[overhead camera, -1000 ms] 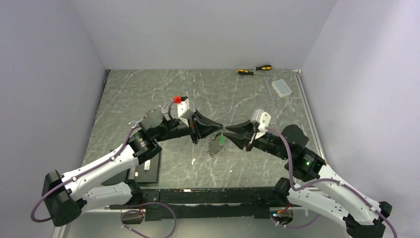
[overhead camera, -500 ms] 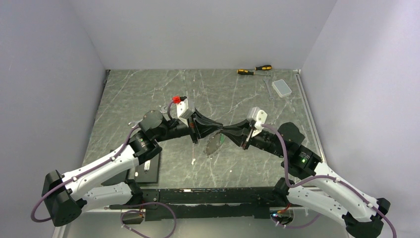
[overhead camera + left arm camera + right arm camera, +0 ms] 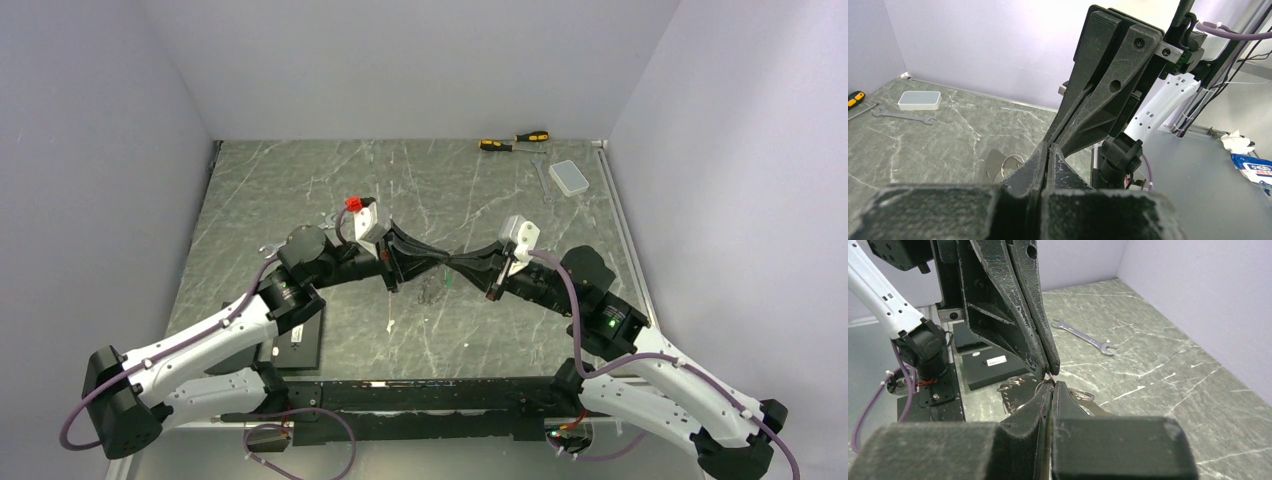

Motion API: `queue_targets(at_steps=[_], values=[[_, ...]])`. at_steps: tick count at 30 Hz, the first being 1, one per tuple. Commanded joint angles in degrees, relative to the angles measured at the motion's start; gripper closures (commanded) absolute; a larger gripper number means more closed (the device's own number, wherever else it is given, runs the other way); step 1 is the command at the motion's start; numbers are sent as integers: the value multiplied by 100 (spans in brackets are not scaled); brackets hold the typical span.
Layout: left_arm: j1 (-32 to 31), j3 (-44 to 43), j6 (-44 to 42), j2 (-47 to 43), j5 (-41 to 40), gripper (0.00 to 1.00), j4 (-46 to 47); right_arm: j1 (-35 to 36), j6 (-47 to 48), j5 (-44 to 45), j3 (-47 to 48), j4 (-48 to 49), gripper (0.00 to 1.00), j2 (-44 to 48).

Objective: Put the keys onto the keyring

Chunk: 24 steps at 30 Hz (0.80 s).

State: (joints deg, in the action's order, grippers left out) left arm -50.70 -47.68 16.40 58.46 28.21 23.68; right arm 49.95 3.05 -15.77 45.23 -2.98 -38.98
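My two grippers meet tip to tip above the middle of the table. The left gripper (image 3: 443,262) (image 3: 1048,146) is shut, and so is the right gripper (image 3: 453,266) (image 3: 1053,384). The keyring (image 3: 431,292) hangs just under the tips, nearly edge-on from above. In the left wrist view a silver loop and grey plate of the keyring (image 3: 1009,163) show beside the left finger. In the right wrist view the keyring (image 3: 1079,393) shows on both sides of the right fingers. The key is a small green speck (image 3: 452,283) under the tips and is hidden in both wrist views.
Two yellow-and-black screwdrivers (image 3: 515,141), a white box (image 3: 570,178) and a silver wrench (image 3: 541,182) lie at the back right. A black box (image 3: 300,338) sits by the left arm. Another wrench (image 3: 1083,335) lies beyond the left gripper.
The right gripper moved slightly left at the left gripper's tips and shut. The keyring turned from face-on to nearly edge-on. The left gripper stayed shut.
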Motion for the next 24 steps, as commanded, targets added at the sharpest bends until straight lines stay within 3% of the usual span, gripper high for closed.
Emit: queue_targets(at_steps=[1, 3, 5, 10, 18, 24], values=[[-4, -22, 42, -150, -140, 96, 248, 50, 185, -429, 51, 99, 100, 101], [-6, -45, -6, -167, -81, 85, 122, 45, 244, -441, 64, 20, 100, 133], [-10, -73, -58, -184, -15, 67, -47, 52, 321, -453, 109, -111, 100, 160], [-6, -380, -453, -311, 230, 49, -1034, 50, 624, -489, 361, -692, 100, 118], [-4, -2017, -2003, 83, 926, 50, -4346, 50, 895, -580, 731, -1507, 100, 37], [-2, -2889, -2631, 648, 1196, 54, -5566, 45, 1028, -580, 865, -1858, 100, -52]])
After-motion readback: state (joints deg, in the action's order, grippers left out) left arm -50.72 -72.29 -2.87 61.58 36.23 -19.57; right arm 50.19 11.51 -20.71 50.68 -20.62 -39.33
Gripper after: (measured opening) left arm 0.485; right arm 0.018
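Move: The keyring, the grey plate edged with small hooks, already hangs between the meeting fingertips of both grippers. Its middle is straight below the left gripper's pinch by about 5 cm, and straight below the right gripper's by the same. The green-headed key hangs beside it, roughly 2 cm back and 3 cm below either pinch, level with both sideways. Open the left gripper about halfway to let go of the keyring's top. Then ease it back some 2.5 cm and left, dipping a little before rising, with its fingers tipping about 20 degrees down. Keep the right fingers shut on the keyring and carry it about 3 cm down and 2 cm back, away from the left fingertips, tilting those fingers down slightly too. ##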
